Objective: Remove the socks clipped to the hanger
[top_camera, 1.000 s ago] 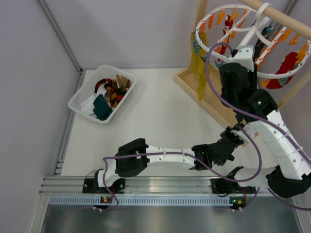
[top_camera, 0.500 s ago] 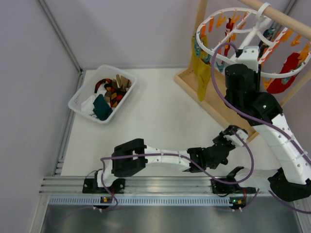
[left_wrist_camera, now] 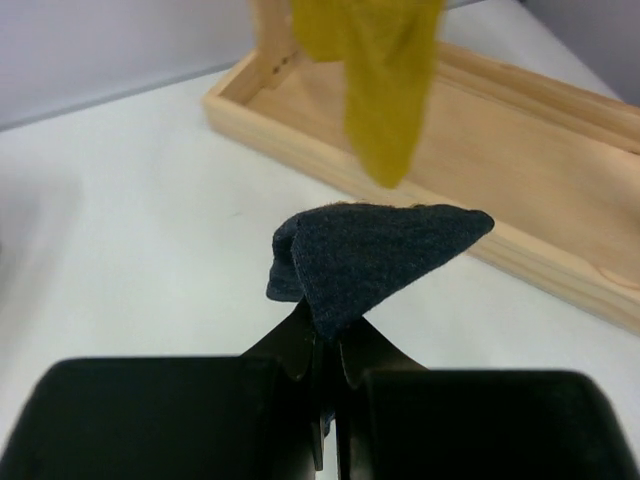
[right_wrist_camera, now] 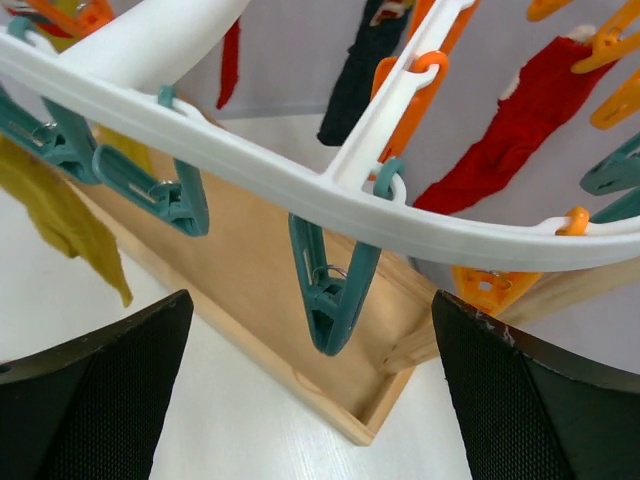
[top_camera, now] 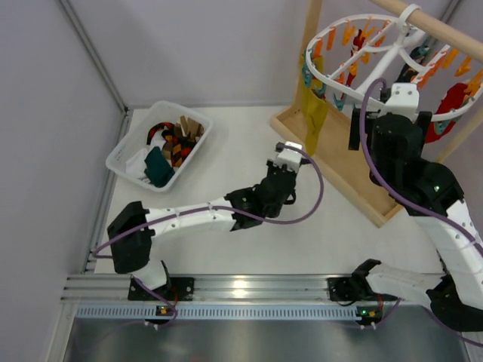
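The white oval hanger (top_camera: 332, 79) hangs from a wooden stand at the back right, with orange and teal clips. A mustard yellow sock (top_camera: 313, 113) hangs at its left edge and a red sock (top_camera: 453, 102) at its right. In the right wrist view a dark sock (right_wrist_camera: 355, 70) and the red sock (right_wrist_camera: 520, 120) dangle behind the rim (right_wrist_camera: 250, 165). My right gripper (right_wrist_camera: 320, 400) is open just under the rim, an empty teal clip (right_wrist_camera: 330, 290) between its fingers. My left gripper (top_camera: 289, 151) is shut on a dark navy sock (left_wrist_camera: 370, 255), well above the table before the yellow sock (left_wrist_camera: 385, 70).
A white bin (top_camera: 124, 154) holding several socks stands at the back left. The stand's wooden base tray (top_camera: 339, 162) lies just right of my left gripper, and its upright post (top_camera: 311, 45) rises beside the yellow sock. The left arm stretches diagonally across the table.
The left arm swung from near the right arm's base left to mid-table toward the bin, still gripping the navy sock. The right gripper opened under the hanger's rim.
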{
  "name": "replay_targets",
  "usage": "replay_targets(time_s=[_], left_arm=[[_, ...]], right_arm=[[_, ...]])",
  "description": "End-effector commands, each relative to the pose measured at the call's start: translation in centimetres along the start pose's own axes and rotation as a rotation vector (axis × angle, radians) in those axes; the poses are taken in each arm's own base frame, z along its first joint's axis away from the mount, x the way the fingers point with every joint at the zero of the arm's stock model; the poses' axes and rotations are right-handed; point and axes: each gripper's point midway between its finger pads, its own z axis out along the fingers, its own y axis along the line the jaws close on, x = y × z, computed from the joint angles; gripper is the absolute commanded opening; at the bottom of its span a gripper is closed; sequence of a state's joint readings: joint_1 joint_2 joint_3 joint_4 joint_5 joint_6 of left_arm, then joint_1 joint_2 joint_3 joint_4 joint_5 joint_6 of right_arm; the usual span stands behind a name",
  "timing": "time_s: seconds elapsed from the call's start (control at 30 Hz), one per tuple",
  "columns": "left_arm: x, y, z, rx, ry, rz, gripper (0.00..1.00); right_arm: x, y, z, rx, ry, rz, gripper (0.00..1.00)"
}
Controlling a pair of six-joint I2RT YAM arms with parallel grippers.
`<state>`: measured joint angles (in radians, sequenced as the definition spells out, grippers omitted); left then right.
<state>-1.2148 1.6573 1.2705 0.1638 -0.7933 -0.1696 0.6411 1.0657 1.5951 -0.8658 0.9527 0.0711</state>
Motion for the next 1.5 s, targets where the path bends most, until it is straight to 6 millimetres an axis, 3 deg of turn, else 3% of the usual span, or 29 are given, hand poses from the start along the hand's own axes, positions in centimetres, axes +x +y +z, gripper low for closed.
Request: replay_targets(time_s=[0.0,0.07,0.1,0.17,0.2,0.27,0.3,0.37,0.4,0.47,0.53,0.57,0.63,0.67,0.73,0.77,0.83,0.87,0.9,0.97,1.07,1.2,1.23,1.3,1.33,1.4,1.43,1.47], left_arm=[[0.6,6.4,-0.2,-0.108,0.074,-0.085,0.00],[0.9,9.3,-0.1,-0.160,0.102,-0.089,0.00],[0.0,12.0,0.2,-0.209,0.092,-0.112,0.00],[-0.5,14.8,0.4,-0.266,0.091,-0.135,0.00],[-0.3,17.7,0.6,-0.330,0.110,-0.142,0.00],[-1.1,19.9,0.4,-0.350,0.115,-0.200,0.00],[-1.1,22.8,0.5,-0.406,0.121,-0.223,0.00],[-1.5,25.3,0.5,-0.450,0.116,-0.273,0.00],[-1.2,28.5,0.5,-0.516,0.131,-0.296,0.00],[-1.0,32.7,1.0,-0.574,0.132,-0.365,0.00],[0.4,35.5,2.0,-0.615,0.165,-0.414,0.00],[0.1,39.0,1.6,-0.688,0.150,-0.448,0.00],[1.0,41.8,1.9,-0.735,0.162,-0.488,0.00],[2.2,44.2,2.1,-0.772,0.179,-0.518,0.00],[2.2,46.4,2.9,-0.794,0.182,-0.512,0.00],[4.1,47.6,3.7,-0.813,0.230,-0.505,0.00],[4.8,48.5,4.1,-0.826,0.253,-0.504,0.17],[5.8,49.0,3.9,-0.851,0.273,-0.522,0.53],[6.5,48.9,3.8,-0.860,0.282,-0.528,0.74],[7.7,48.4,3.4,-0.855,0.305,-0.549,0.90],[7.2,46.8,3.0,-0.775,0.312,-0.573,0.98],[2.7,42.7,1.7,-0.614,0.235,-0.583,0.98],[0.7,39.8,1.7,-0.538,0.213,-0.537,0.98],[-1.2,35.7,2.1,-0.419,0.197,-0.480,0.98],[-2.3,31.2,2.7,-0.298,0.196,-0.416,0.98],[-3.1,25.2,3.1,-0.079,0.188,-0.349,0.98],[-5.0,21.1,3.5,0.064,0.108,-0.293,0.98],[-5.7,17.2,2.8,0.246,0.091,-0.272,0.98]], right_arm=[[0.0,1.1,-1.7,-0.162,-0.019,0.088,0.99],[0.1,0.7,-2.5,-0.195,-0.035,0.116,0.99],[0.2,0.8,-2.9,-0.227,-0.040,0.126,0.99],[0.4,0.6,-3.8,-0.274,-0.058,0.141,0.99],[0.4,1.0,-4.2,-0.317,-0.064,0.141,1.00],[0.7,0.6,-5.0,-0.350,-0.077,0.153,0.99],[0.9,0.7,-5.4,-0.376,-0.078,0.153,0.99],[1.1,0.0,-6.1,-0.389,-0.090,0.170,0.99],[1.1,-0.2,-6.4,-0.396,-0.094,0.179,1.00],[1.3,-0.9,-7.1,-0.406,-0.107,0.194,0.99],[1.4,-1.3,-7.6,-0.423,-0.120,0.210,0.99],[1.5,-1.4,-7.8,-0.428,-0.124,0.215,0.99],[1.7,-1.6,-8.2,-0.440,-0.129,0.215,1.00],[1.8,-1.7,-8.2,-0.443,-0.128,0.210,0.99],[2.1,-1.9,-8.5,-0.444,-0.122,0.205,0.99],[2.3,-2.0,-8.5,-0.443,-0.119,0.206,0.99],[2.6,-2.1,-8.6,-0.444,-0.117,0.209,0.99],[2.7,-2.0,-8.6,-0.448,-0.116,0.217,0.99],[2.8,-1.8,-8.6,-0.457,-0.116,0.217,1.00],[3.1,-1.7,-8.6,-0.459,-0.112,0.222,0.99],[3.6,-1.0,-8.2,-0.461,-0.090,0.215,0.99],[3.8,-0.1,-7.8,-0.473,-0.079,0.227,0.99],[4.1,0.2,-7.7,-0.477,-0.078,0.231,0.99],[4.1,0.4,-7.8,-0.491,-0.087,0.252,1.00],[4.1,0.6,-7.9,-0.499,-0.099,0.269,1.00],[4.1,0.8,-8.0,-0.516,-0.104,0.286,1.00],[4.2,0.9,-8.1,-0.522,-0.109,0.293,1.00],[4.2,0.8,-8.1,-0.521,-0.111,0.302,0.99]])
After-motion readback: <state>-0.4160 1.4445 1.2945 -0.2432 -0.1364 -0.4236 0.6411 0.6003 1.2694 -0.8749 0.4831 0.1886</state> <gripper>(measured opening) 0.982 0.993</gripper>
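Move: The left hand, already pinching the navy sock, has the white basket's middle some 18 cm ahead, 40 cm left and 20 cm below. The teal sock in the basket lies about 6 cm nearer than that middle; the yellow sock hangs roughly 12 cm ahead of the left hand, 6 cm right and 5 cm above. The right hand has the emptied teal clip about 2 cm ahead, 2 cm right and 1 cm above. Swing the left gripper with the navy sock some 44 cm left and 20 cm forward to the basket, turning it counter-clockwise, then dip about 10 cm and open wide to let go; rise and head back right, away from the basket. Meanwhile draw the still-open right gripper back about 9 cm from the hanger, turning it counter-clockwise, then lower it. ##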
